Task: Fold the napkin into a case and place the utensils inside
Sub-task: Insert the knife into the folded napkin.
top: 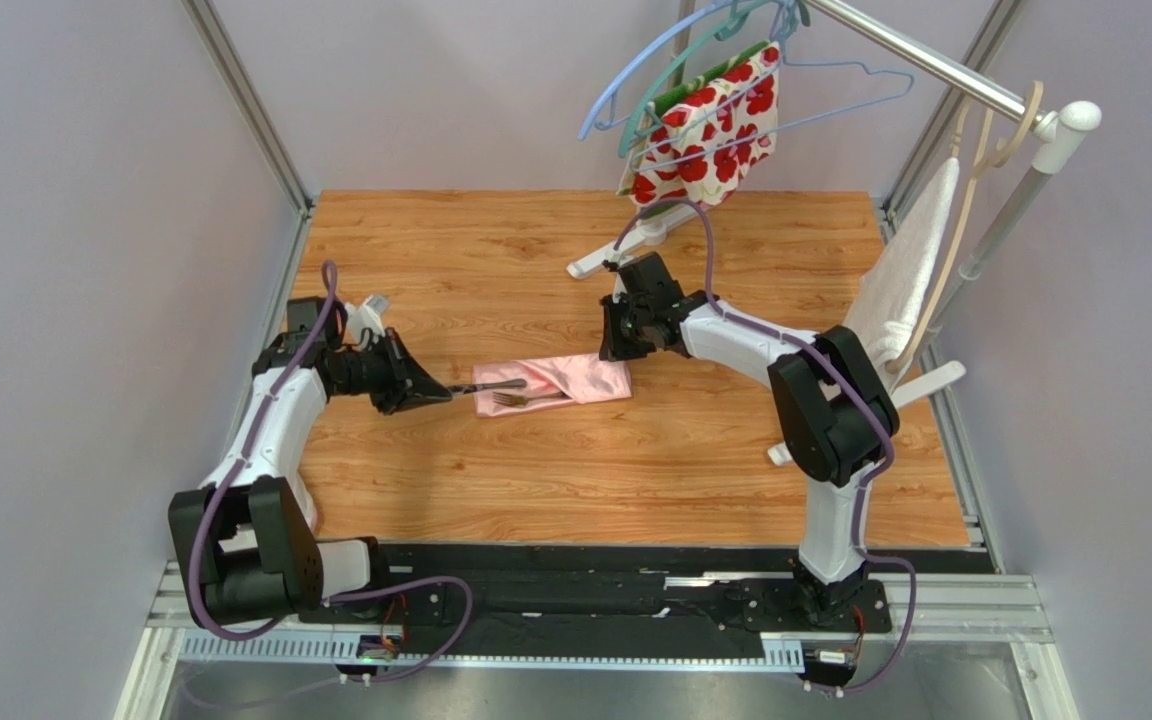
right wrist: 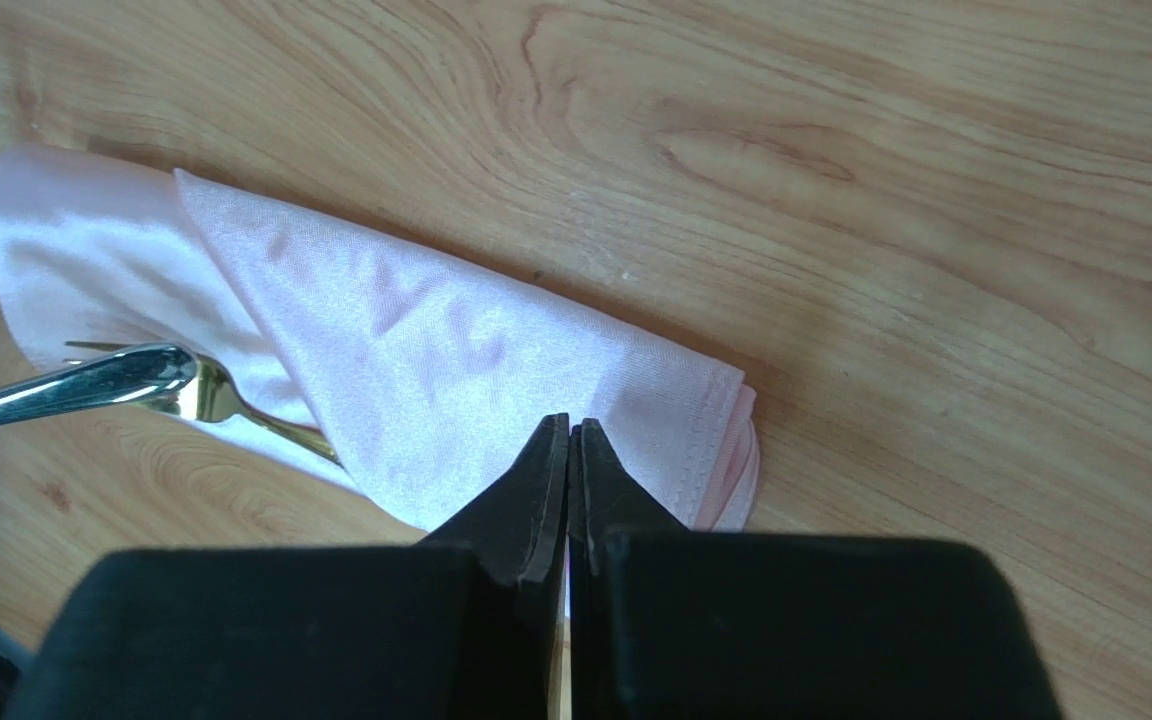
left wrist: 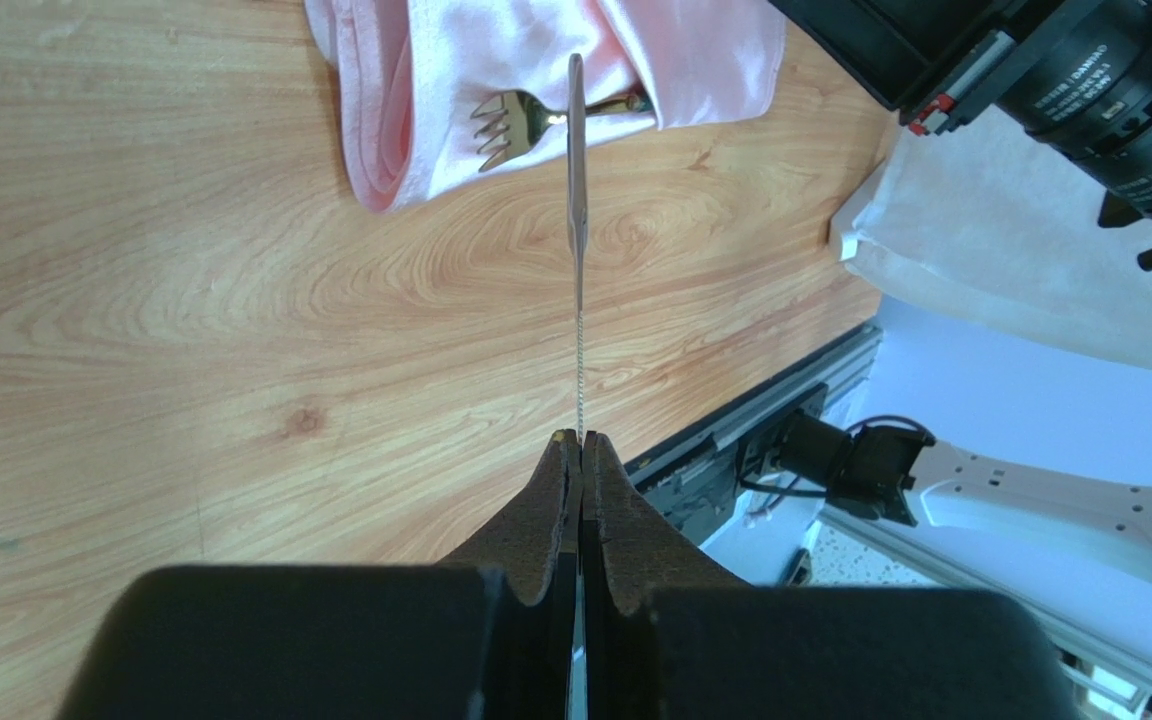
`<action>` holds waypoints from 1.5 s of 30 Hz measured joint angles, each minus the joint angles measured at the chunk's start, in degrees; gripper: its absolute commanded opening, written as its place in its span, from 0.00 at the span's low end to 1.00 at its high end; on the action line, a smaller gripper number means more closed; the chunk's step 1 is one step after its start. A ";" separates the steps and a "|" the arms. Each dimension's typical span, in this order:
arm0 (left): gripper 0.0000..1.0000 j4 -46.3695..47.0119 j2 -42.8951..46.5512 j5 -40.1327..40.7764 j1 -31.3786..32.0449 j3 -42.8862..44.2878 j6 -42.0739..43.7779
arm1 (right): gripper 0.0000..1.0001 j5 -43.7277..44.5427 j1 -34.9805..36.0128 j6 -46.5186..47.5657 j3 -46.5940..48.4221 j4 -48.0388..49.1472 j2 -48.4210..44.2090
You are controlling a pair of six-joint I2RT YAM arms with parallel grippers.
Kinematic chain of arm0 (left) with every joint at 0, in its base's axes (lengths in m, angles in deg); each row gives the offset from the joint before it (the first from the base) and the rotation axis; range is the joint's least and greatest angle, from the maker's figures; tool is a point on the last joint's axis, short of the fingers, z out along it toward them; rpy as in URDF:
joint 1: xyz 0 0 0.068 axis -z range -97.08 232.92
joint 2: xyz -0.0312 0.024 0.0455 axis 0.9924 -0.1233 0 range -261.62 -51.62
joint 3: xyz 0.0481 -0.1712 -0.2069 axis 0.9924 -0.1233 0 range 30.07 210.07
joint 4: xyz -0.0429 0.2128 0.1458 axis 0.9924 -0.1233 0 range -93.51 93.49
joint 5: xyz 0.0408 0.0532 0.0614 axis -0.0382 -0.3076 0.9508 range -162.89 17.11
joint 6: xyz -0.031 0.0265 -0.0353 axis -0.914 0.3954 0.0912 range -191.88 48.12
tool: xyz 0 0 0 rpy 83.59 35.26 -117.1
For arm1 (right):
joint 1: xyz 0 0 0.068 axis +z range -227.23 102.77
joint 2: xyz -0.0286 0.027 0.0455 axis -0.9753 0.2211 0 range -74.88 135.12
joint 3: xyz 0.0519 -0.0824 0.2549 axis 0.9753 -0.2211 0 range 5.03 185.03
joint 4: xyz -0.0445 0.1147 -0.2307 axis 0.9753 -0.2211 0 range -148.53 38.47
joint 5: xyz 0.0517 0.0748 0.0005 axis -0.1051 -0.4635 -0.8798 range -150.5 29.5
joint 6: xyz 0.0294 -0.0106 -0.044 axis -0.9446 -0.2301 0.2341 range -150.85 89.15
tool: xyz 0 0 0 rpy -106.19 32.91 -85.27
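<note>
The light-pink napkin, folded into an oblong case (top: 575, 378) (left wrist: 537, 53) (right wrist: 432, 330), lies mid-table. A fork (left wrist: 515, 128) (right wrist: 259, 417) rests in its open left end, tines sticking out. My left gripper (top: 447, 393) (left wrist: 582, 438) is shut on one end of a thin silver knife (left wrist: 576, 195) (top: 495, 387), seen edge-on. The knife's far end (right wrist: 71, 387) reaches the case's mouth beside the fork. My right gripper (top: 608, 348) (right wrist: 570, 428) is shut with nothing between its fingers. Its tips hover over the case's right end, and whether they touch the cloth is unclear.
A clothes rack stands at the back right with hangers, a red-and-white floral cloth (top: 710, 128) and a white cloth (top: 913, 270). The rack's white foot (top: 620, 248) lies just behind the right gripper. Metal frame posts edge the wooden table (top: 537, 480).
</note>
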 measured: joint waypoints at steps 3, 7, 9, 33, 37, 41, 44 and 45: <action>0.00 1.44 -0.57 -0.83 0.00 -0.02 -0.42 | 0.00 1.27 -0.02 0.11 0.26 -0.59 0.70; 0.00 2.80 -1.20 -1.81 0.00 -0.02 -0.55 | 0.00 2.75 -0.02 0.26 0.28 -1.33 1.77; 0.00 3.06 -1.66 -1.95 0.00 -0.02 -0.63 | 0.00 3.23 -0.02 0.52 0.42 -1.68 2.36; 0.00 13.18 -10.34 -5.22 -0.04 -3.32 -5.66 | 0.00 3.52 -0.02 0.76 2.54 -2.10 4.96; 0.00 15.54 -11.87 -6.45 -0.04 -3.41 -6.97 | 0.00 3.43 -0.02 0.79 2.99 -2.03 5.38; 0.00 17.57 -13.81 -7.58 -0.07 -3.48 -7.78 | 0.00 3.23 -0.02 0.79 3.21 -2.01 5.53; 0.00 18.53 -15.63 -8.57 -0.07 -3.48 -7.69 | 0.00 3.06 -0.02 0.79 3.21 -2.01 5.53; 0.00 18.75 -16.33 -8.87 -0.07 -3.48 -7.69 | 0.00 3.04 -0.02 0.79 3.21 -2.01 5.53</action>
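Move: The pocket mouth of the folded napkin, near the napkin's middle, is about 8 cm ahead of the left hand, 13 cm to its right and 12 cm below; this hand already holds the knife, pointing right, forward and down. The fork's head lies 6 cm ahead, 8 cm to the right and 12 cm below. From the right hand the pocket mouth is 2 cm back, 8 cm left and 4 cm below; the napkin's right end is straight ahead by 1 cm, 2 cm right and 4 cm below. The knife, handle end leading and still pinched in the left fingers, is brought down about 4.5 cm and forward 3.5 cm to the pocket flap, drifting slightly right while the wrist tilts it some 10 degrees flatter, to slide under the flap beside the fork. Meanwhile the shut right fingers sink 3 cm onto the napkin near its right end, then stay there holding it down. ##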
